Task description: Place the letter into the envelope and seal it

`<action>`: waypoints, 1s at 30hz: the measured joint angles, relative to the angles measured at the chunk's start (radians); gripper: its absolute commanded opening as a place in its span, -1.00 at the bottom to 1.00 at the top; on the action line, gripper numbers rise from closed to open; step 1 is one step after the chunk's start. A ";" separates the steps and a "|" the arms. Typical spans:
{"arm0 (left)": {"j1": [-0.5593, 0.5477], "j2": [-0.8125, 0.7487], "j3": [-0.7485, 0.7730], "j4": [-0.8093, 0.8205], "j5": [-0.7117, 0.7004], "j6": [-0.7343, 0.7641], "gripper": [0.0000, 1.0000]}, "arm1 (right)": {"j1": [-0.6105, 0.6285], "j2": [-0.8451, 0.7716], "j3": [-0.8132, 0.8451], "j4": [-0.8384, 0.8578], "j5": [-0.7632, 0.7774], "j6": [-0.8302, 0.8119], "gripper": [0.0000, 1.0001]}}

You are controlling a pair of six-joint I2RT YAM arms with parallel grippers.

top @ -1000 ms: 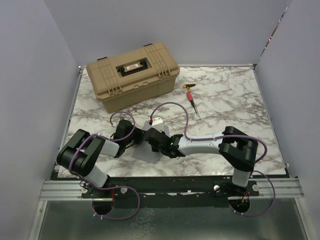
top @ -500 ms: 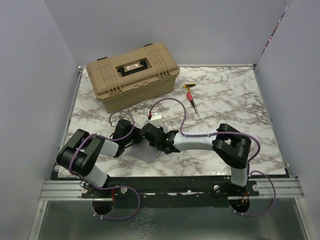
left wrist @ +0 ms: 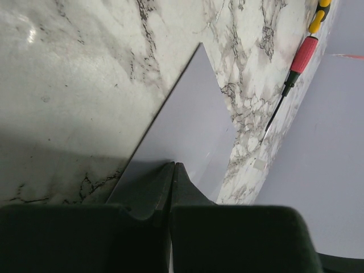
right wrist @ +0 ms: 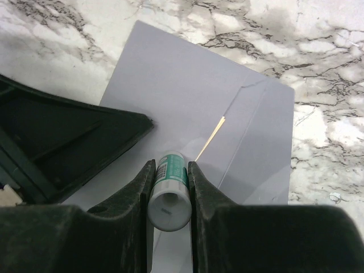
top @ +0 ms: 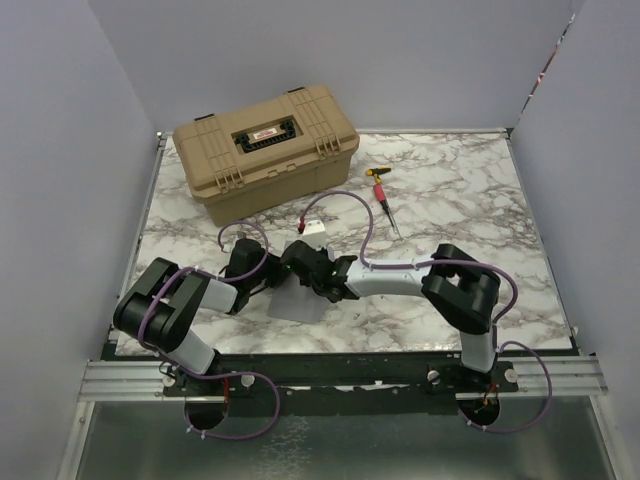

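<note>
The grey-lilac envelope point(top: 295, 303) lies flat on the marble table between the two arms, also seen in the left wrist view point(left wrist: 193, 125) and the right wrist view point(right wrist: 187, 85). A thin tan sliver of the letter point(right wrist: 211, 137) shows through a slit in the envelope; the rest of it is hidden. My left gripper point(left wrist: 174, 165) is shut, its tips resting on the envelope's surface point(top: 272, 280). My right gripper point(right wrist: 170, 162) is shut on a white and green glue stick point(right wrist: 170, 187), whose far end touches the envelope near the slit point(top: 300, 262).
A closed tan case point(top: 265, 150) stands at the back left of the table. A red and yellow screwdriver point(top: 385, 200) lies to its right, also in the left wrist view point(left wrist: 298, 62). Walls close in the table on both sides.
My right gripper has moved a little away from the bases, carrying the glue stick across the envelope. The left gripper has stayed on the envelope.
</note>
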 measured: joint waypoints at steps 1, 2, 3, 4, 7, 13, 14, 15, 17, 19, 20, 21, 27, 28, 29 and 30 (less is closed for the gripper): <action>0.000 0.001 0.000 0.002 0.000 0.000 -1.00 | 0.005 0.000 -0.002 0.001 0.000 0.000 -0.99; 0.000 0.002 0.000 0.003 0.000 0.000 -1.00 | 0.009 -0.002 -0.006 0.003 0.001 0.001 -0.99; 0.000 0.003 0.000 0.006 0.000 0.000 -1.00 | 0.015 -0.006 -0.012 0.006 0.001 0.002 -0.99; 0.000 0.005 -0.001 0.009 0.000 -0.001 -1.00 | 0.021 -0.011 -0.018 0.008 0.000 0.002 -0.99; 0.000 0.006 -0.005 0.017 0.000 -0.002 -1.00 | 0.032 -0.026 -0.043 0.024 0.000 0.000 -0.99; 0.000 0.006 -0.013 0.029 -0.003 -0.005 -1.00 | 0.034 -0.058 -0.095 0.070 -0.028 -0.021 -0.99; 0.000 0.006 -0.014 0.031 -0.004 -0.005 -1.00 | 0.034 -0.061 -0.101 0.080 -0.037 -0.027 -0.99; 0.000 0.006 -0.016 0.032 -0.004 -0.006 -1.00 | 0.035 -0.063 -0.106 0.087 -0.047 -0.034 -0.99; 0.000 0.005 -0.020 0.037 -0.005 -0.007 -1.00 | 0.039 -0.065 -0.113 0.105 -0.064 -0.052 -0.99; 0.000 0.004 -0.025 0.042 -0.008 -0.009 -1.00 | 0.046 -0.065 -0.114 0.116 -0.078 -0.066 -0.99; 0.000 0.003 -0.027 0.045 -0.011 -0.010 -1.00 | 0.051 -0.065 -0.114 0.120 -0.084 -0.072 -0.99; 0.000 0.001 -0.029 0.047 -0.013 -0.011 -1.00 | 0.057 -0.065 -0.114 0.123 -0.092 -0.079 -0.99; 0.000 -0.011 -0.039 0.048 -0.027 -0.017 -1.00 | 0.081 -0.065 -0.122 0.143 -0.106 -0.097 -0.99; 0.000 -0.012 -0.040 0.047 -0.028 -0.017 -1.00 | 0.082 -0.065 -0.123 0.145 -0.106 -0.098 -0.99; 0.000 -0.013 -0.040 0.045 -0.028 -0.016 -1.00 | 0.083 -0.065 -0.124 0.146 -0.106 -0.098 -0.99; 0.000 -0.015 -0.039 0.042 -0.029 -0.015 -1.00 | 0.083 -0.065 -0.124 0.146 -0.106 -0.097 -0.99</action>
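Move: The envelope lies under both hands: its middle is about level with the right hand, 1 cm to its left and 4 cm down, and some 4 cm back and 4 cm right of the left hand. From the right hand, the left fingertips rest about 4 cm ahead and 3 cm left, the screwdriver lies roughly 18 cm ahead and 18 cm right, and the toolbox stands some 24 cm ahead and 8 cm left. The envelope's flap seam is rubbed by the end of the glue tube, which the right hand keeps gripped and draws about 5 cm back towards the near edge at a steady height, veering some 2 cm left in the second half and turning around 13 degrees counter-clockwise. The left hand's shut fingers stay on the paper, barely shifting. ##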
